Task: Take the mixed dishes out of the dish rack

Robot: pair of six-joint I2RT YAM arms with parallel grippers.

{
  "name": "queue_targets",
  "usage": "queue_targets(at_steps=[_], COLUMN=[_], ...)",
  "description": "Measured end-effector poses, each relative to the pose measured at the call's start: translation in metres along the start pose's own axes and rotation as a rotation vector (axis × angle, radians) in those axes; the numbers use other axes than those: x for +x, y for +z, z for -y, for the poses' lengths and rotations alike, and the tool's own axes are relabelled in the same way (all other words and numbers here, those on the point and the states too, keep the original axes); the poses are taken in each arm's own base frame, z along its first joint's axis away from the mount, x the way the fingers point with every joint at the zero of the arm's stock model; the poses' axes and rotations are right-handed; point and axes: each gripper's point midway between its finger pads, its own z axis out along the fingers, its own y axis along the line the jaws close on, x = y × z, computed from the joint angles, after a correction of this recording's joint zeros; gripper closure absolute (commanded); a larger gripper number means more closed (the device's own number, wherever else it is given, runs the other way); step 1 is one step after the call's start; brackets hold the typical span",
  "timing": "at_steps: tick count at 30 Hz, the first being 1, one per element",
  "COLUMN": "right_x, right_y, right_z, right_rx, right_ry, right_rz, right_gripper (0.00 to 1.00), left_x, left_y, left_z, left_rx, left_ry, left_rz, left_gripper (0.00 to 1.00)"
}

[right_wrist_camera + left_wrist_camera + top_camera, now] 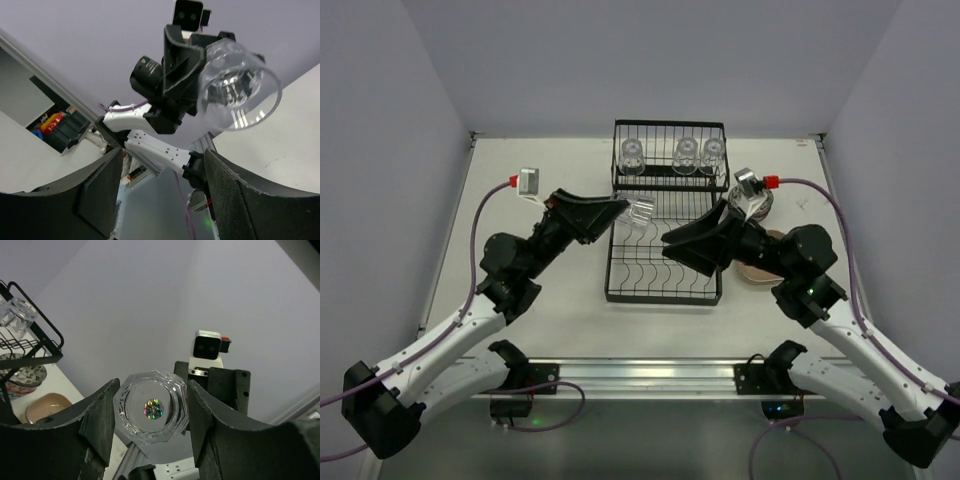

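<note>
The black wire dish rack (663, 297) stands at mid-table, with three clear glasses (685, 155) on its upper shelf. My left gripper (626, 210) is shut on another clear glass (641, 211), held on its side above the rack's left half. In the left wrist view that glass (152, 407) sits base-on between both fingers. My right gripper (669, 244) hangs over the rack's lower tier, pointing left at the held glass, apart from it. In the right wrist view its fingers (100, 192) stand open with nothing between them, and the glass (237, 87) is up and to the right.
To the right of the rack, a patterned bowl (761, 206) and a brown plate (758, 271) rest on the table, partly hidden by my right arm. The left wrist view shows the rack's corner (35, 347), a racked glass (15, 317), the bowl (22, 375) and the brown plate (47, 407).
</note>
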Motion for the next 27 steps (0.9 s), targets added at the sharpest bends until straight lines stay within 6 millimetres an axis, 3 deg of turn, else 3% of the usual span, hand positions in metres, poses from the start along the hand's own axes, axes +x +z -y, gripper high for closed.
queue_targets(at_steps=[6,10,15,19,22,27], right_x=[-0.006,-0.011,-0.003,0.01,0.013,0.018], right_y=[0.034,0.044,0.065,0.078,0.081,0.085], right_z=[0.008,0.014,0.025,0.037,0.044,0.05], right_rx=[0.043,0.071,0.105,0.144,0.166,0.174], right_ry=[-0.036,-0.067,-0.073,-0.071,-0.08,-0.115], right_rz=[0.016,0.034,0.003,-0.03,-0.037,-0.056], right_gripper=[0.39,0.53,0.57,0.69,1.0,1.0], left_x=[-0.004,-0.002,0.003,-0.003,-0.007,-0.009], left_y=[-0.021,-0.028,-0.031,-0.033,-0.037,-0.042], left_z=[0.01,-0.002,-0.014,-0.012,-0.01,-0.021], left_rx=[0.017,-0.015,-0.05,-0.048,-0.049,-0.106], left_ry=[-0.098,-0.138,-0.174,-0.175,-0.169,-0.181], left_rz=[0.095,0.122,0.129,0.154,0.175,0.196], left_gripper=[1.0,1.0,1.0,1.0,1.0,1.0])
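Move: The drinking glass is pinched near its base in the left fingers, its middle about 2 cm ahead, 3 cm right and 1 cm above that hand's point. From the open right hand the glass's middle lies some 8 cm ahead, 6 cm left and 2 cm up. The dish rack's empty lower tier lies beneath the right hand's side of things, about 14 cm ahead, straight in line sideways and 33 cm down. Leftward and forward the right hand reaches for the mouth of the held glass, about 9 cm left and 5 cm out, rising slightly before sinking some 2 cm, while its fingers close from well open to almost shut, pinching the glass's rim wall. The left hand keeps its grip near the base and eases about 4 cm left and 3 cm down, tilting some 15 degrees. ##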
